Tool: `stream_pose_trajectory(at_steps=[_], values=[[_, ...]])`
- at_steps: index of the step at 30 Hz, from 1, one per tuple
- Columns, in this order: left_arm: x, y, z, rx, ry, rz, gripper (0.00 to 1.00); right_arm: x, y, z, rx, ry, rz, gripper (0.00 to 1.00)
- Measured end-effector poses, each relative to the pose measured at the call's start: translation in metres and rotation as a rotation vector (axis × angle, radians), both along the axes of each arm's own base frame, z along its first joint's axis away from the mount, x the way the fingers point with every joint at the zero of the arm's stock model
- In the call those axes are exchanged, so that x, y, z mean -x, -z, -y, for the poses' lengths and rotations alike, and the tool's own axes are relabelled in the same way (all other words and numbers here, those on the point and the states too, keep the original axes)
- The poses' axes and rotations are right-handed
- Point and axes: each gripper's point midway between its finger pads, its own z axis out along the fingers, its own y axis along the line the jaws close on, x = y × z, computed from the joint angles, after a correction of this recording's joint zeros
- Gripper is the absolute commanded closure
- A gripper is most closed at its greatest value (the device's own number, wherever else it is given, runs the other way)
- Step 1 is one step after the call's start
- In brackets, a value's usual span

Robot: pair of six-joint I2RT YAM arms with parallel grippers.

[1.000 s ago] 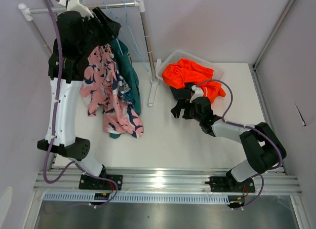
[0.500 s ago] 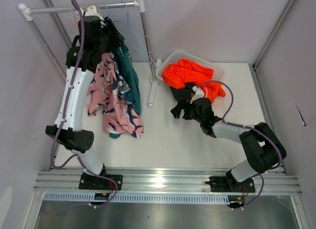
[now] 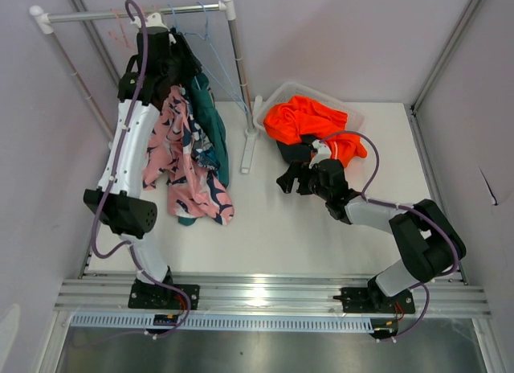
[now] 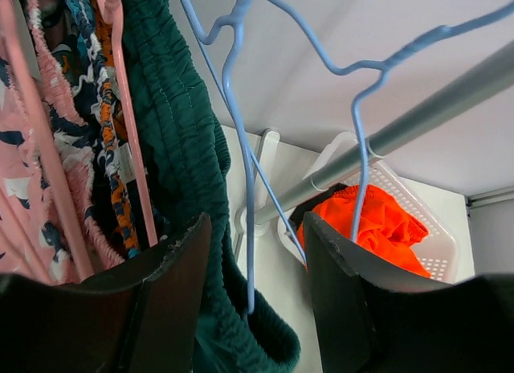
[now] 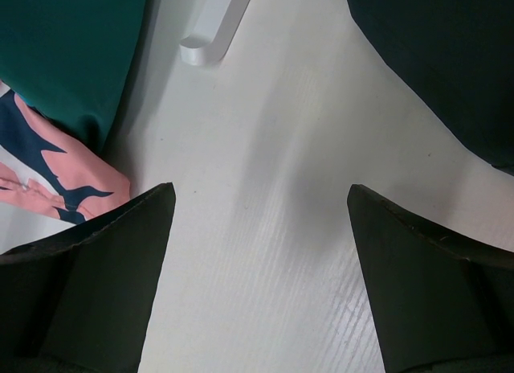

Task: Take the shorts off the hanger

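Note:
Several shorts hang from the rack's rail: a pink shark-print pair, a teal pair and a dark pair. My left gripper is raised among them, just under the rail. In the left wrist view it is open, its jaws either side of a blue wire hanger, with the teal shorts' waistband beside the left finger. A pink hanger carries the printed shorts. My right gripper is open just above the table, holding nothing.
A white basket at the back holds orange shorts, with black cloth spilling towards my right gripper. The rack's post and foot stand between the hanging shorts and the basket.
My left arm has moved down, lowering its gripper among the hangers. The right arm has not moved.

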Motion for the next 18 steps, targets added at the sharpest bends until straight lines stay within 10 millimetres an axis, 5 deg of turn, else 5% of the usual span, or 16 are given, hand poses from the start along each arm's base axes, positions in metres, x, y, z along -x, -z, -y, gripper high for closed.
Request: stream_pose_trajectory(at_steps=[6,9,18], values=[[-0.024,0.018,0.004,-0.001,0.001,-0.024,0.70,0.000,0.000,0.000,-0.001,-0.004,-0.001,0.05],[-0.032,0.022,0.006,-0.002,0.001,-0.023,0.99,0.001,0.000,-0.001,-0.002,-0.004,-0.001,0.05],[-0.025,0.017,0.005,-0.008,0.009,-0.031,1.00,0.001,-0.006,-0.005,-0.014,-0.026,0.020,0.06]])
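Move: The blue hanger carrying the teal shorts has its sloping near arm between the left hand's open fingers, about 3 cm ahead and 2 cm below the pinch point. The shorts hang from it, their middle some 4 cm ahead, 2 cm left and 12 cm down; an empty blue hanger is about 5 cm right and 4 cm ahead, a pink hanger about 5 cm left and 3 cm ahead. From the right hand, the aimed-at hanger arm lies roughly 18 cm ahead, 22 cm left and 28 cm up. The left hand pushes on about 3 cm forward and some 2 cm down onto the near arm of the blue hanger that carries the teal shorts, slipping in between the pink hanger and the empty blue one, its wrist hardly turning. On the way its half-open fingers close fully and pinch the thin hanger arm from both sides, then the shut hand eases back and up by less than a centimetre. ##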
